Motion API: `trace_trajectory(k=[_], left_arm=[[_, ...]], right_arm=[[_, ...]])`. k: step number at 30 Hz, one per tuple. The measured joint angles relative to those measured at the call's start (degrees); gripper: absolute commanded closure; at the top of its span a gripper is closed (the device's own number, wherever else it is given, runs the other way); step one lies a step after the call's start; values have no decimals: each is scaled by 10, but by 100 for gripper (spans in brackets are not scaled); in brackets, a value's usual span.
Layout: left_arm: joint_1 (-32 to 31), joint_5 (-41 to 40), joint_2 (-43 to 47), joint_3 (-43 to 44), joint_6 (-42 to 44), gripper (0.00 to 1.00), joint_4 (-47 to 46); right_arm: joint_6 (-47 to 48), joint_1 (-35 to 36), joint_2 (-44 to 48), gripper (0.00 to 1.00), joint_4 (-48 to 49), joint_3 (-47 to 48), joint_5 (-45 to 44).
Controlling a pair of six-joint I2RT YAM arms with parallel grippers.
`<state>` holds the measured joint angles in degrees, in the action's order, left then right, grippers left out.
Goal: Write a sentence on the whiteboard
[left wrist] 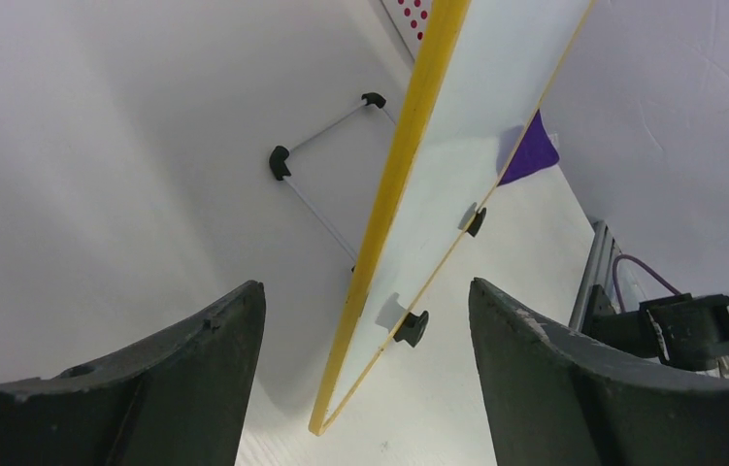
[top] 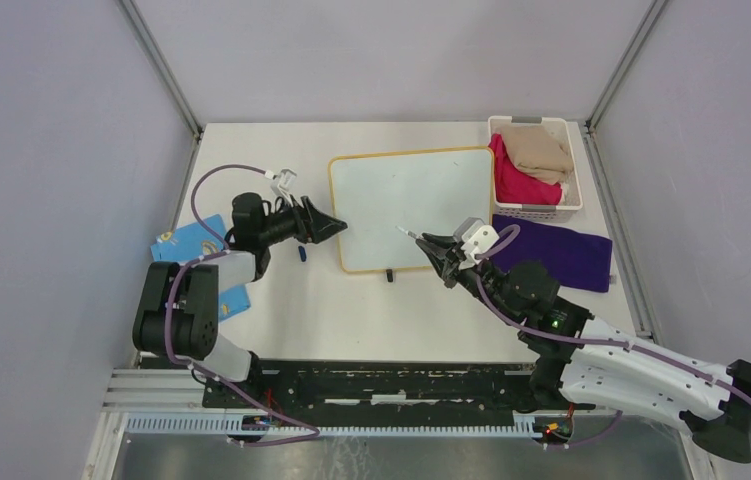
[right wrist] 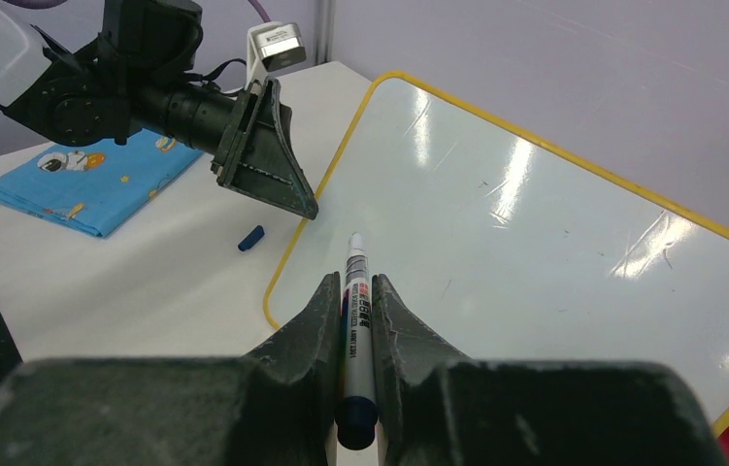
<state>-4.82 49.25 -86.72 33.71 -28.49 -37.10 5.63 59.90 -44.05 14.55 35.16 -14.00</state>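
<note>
The whiteboard (top: pixel 411 200) stands tilted mid-table, glossy white in a thin yellow frame. No sentence shows on it, only faint specks (right wrist: pixel 535 223). My right gripper (top: pixel 431 243) hovers over the board's near edge, shut on a white marker (right wrist: pixel 358 291) whose bare tip points at the board surface. My left gripper (top: pixel 336 226) is at the board's left edge. In the left wrist view its jaws (left wrist: pixel 368 286) stand wide open on either side of the yellow edge (left wrist: pixel 380 262), touching nothing.
A small blue marker cap (top: pixel 302 254) lies on the table left of the board. A blue patterned cloth (top: pixel 191 240) sits at the left. A purple cloth (top: pixel 556 250) and a white basket (top: pixel 576 165) of red and tan cloths are at the right.
</note>
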Motion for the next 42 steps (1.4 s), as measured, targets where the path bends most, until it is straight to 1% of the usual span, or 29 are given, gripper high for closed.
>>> trace_trajectory(k=[11, 17, 23, 29, 31, 35, 40, 42], left_arm=[[0, 61, -77, 2, -12, 35, -80], [-2, 80, -103, 4, -26, 40, -123], [-20, 83, -112, 9, -20, 47, -108], [-28, 83, -114, 13, -14, 60, -92], [-28, 83, -118, 13, -10, 63, -92], [-28, 83, -122, 13, -7, 65, -86], [-28, 83, -122, 13, -4, 62, -86], [-28, 83, -122, 13, -4, 64, -86]], right_arm=[[-4, 0, -14, 100, 1, 0, 3], [-7, 0, -26, 100, 1, 1, 5], [-11, 0, -37, 100, 4, 3, 12], [-15, 0, -40, 100, 8, 4, 15], [-16, 0, -41, 100, 10, 4, 16], [-19, 0, -44, 100, 13, 4, 16], [-21, 0, -47, 100, 13, 4, 18], [-22, 0, -47, 100, 13, 4, 18]])
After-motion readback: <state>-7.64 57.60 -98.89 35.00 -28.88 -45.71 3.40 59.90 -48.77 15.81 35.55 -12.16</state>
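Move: The whiteboard's left edge, at its lower part, lies only about 3 cm to the right of the open left hand, 2 cm back and 4 cm below it. The blue cap is some 8 cm to the left, 5 cm back and 12 cm down from that hand; the black stand foot is about 12 cm right, 9 cm back. From the right hand, still holding the marker, the whiteboard's middle is roughly 15 cm straight ahead and 18 cm lower. The left fingers come to straddle the whiteboard's yellow left edge: the hand sinks and goes right, about 5 cm in all with a little draw back, turning some 10 degrees clockwise while the fingers close to under half open. Meanwhile the right hand keeps the marker pinched and brings it about 2 cm left and as much down towards the board. ##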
